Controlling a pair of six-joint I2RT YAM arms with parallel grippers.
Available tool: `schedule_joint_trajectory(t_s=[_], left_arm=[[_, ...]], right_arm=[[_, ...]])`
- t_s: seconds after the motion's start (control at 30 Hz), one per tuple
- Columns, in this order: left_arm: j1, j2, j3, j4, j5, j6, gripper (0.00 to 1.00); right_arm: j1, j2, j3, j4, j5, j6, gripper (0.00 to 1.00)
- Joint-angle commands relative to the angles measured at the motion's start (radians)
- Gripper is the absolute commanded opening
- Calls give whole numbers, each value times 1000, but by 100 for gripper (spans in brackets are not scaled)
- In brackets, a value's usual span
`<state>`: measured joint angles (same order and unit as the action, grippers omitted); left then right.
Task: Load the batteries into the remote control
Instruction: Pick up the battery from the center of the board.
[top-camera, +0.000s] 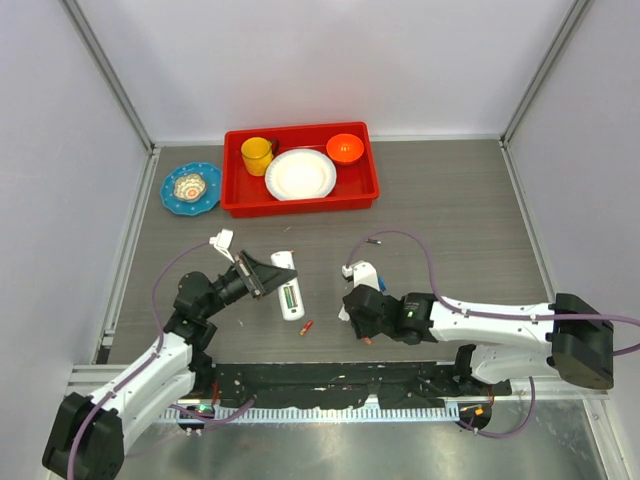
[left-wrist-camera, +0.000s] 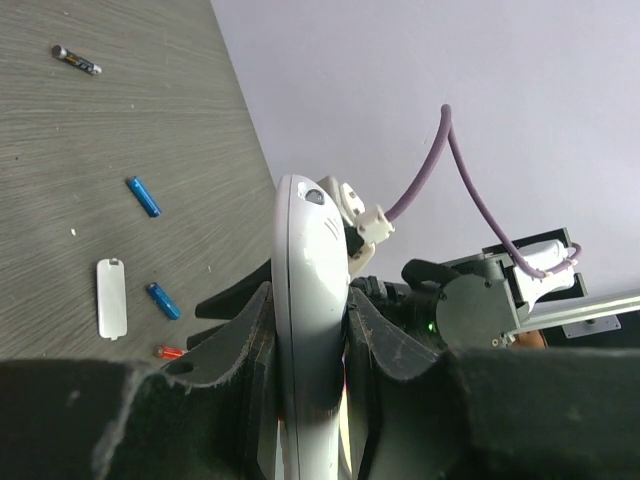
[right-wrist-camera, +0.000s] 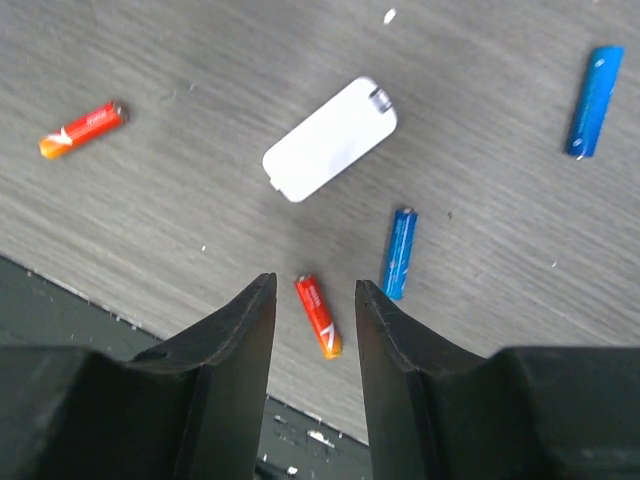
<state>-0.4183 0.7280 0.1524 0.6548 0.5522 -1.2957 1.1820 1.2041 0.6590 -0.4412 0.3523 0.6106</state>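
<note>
My left gripper (top-camera: 266, 272) is shut on the white remote control (left-wrist-camera: 305, 250), holding it edge-on above the table. A green cell (top-camera: 290, 297) shows in its back recess. Low over the table near its front edge, my right gripper (right-wrist-camera: 314, 296) is open. Its fingers stand either side of an orange-red battery (right-wrist-camera: 318, 315) without touching it. A second orange-red battery (right-wrist-camera: 83, 129) lies to the left. Two blue batteries (right-wrist-camera: 398, 252) (right-wrist-camera: 594, 101) lie to the right. The small white cover piece (right-wrist-camera: 330, 152) lies flat just beyond the fingers.
A red tray (top-camera: 300, 205) at the back holds a yellow cup (top-camera: 256, 154), a white plate (top-camera: 300, 174) and an orange bowl (top-camera: 344, 148). A blue patterned dish (top-camera: 190, 188) sits left of it. A dark battery (top-camera: 373, 241) lies farther out. The black front rail (right-wrist-camera: 60, 310) runs just below the right fingers.
</note>
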Motion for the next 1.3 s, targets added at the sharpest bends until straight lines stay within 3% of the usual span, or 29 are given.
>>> schedule_joint_trajectory(t_s=[0.0, 0.73, 1.0, 1.27], left_arm=[[3, -32, 7, -4, 11, 26, 0], [4, 8, -1, 26, 28, 27, 0], [3, 5, -5, 29, 28, 26, 0], [4, 4, -4, 25, 31, 24, 0]], right_arm=[[69, -14, -4, -39, -10, 38, 43], [87, 112, 5, -96, 7, 52, 41], [87, 133, 4, -85, -32, 49, 35], [87, 115, 4, -79, -7, 69, 19]])
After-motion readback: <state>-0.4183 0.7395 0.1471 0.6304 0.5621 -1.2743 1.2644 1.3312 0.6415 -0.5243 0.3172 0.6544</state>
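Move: The red battery lies just behind the open right fingers: some 3 cm back, 1 cm to the right and 5 cm down. From that hand, the near blue battery is about 2 cm ahead and 3 cm right, and the white battery cover about 4 cm ahead and 3 cm left, both 5 cm or so below. From the left hand, holding the remote, the red battery is roughly 8 cm back, 19 cm right and 20 cm lower. The right fingertips come to pinch the red battery by its end nearer the base. To get there the hand draws back about 3 cm, then sinks some 4 cm to the table, easing a little right and steepening about 10 degrees; the half-open fingers close only near the end. The left hand keeps its grip on the remote, almost still. ##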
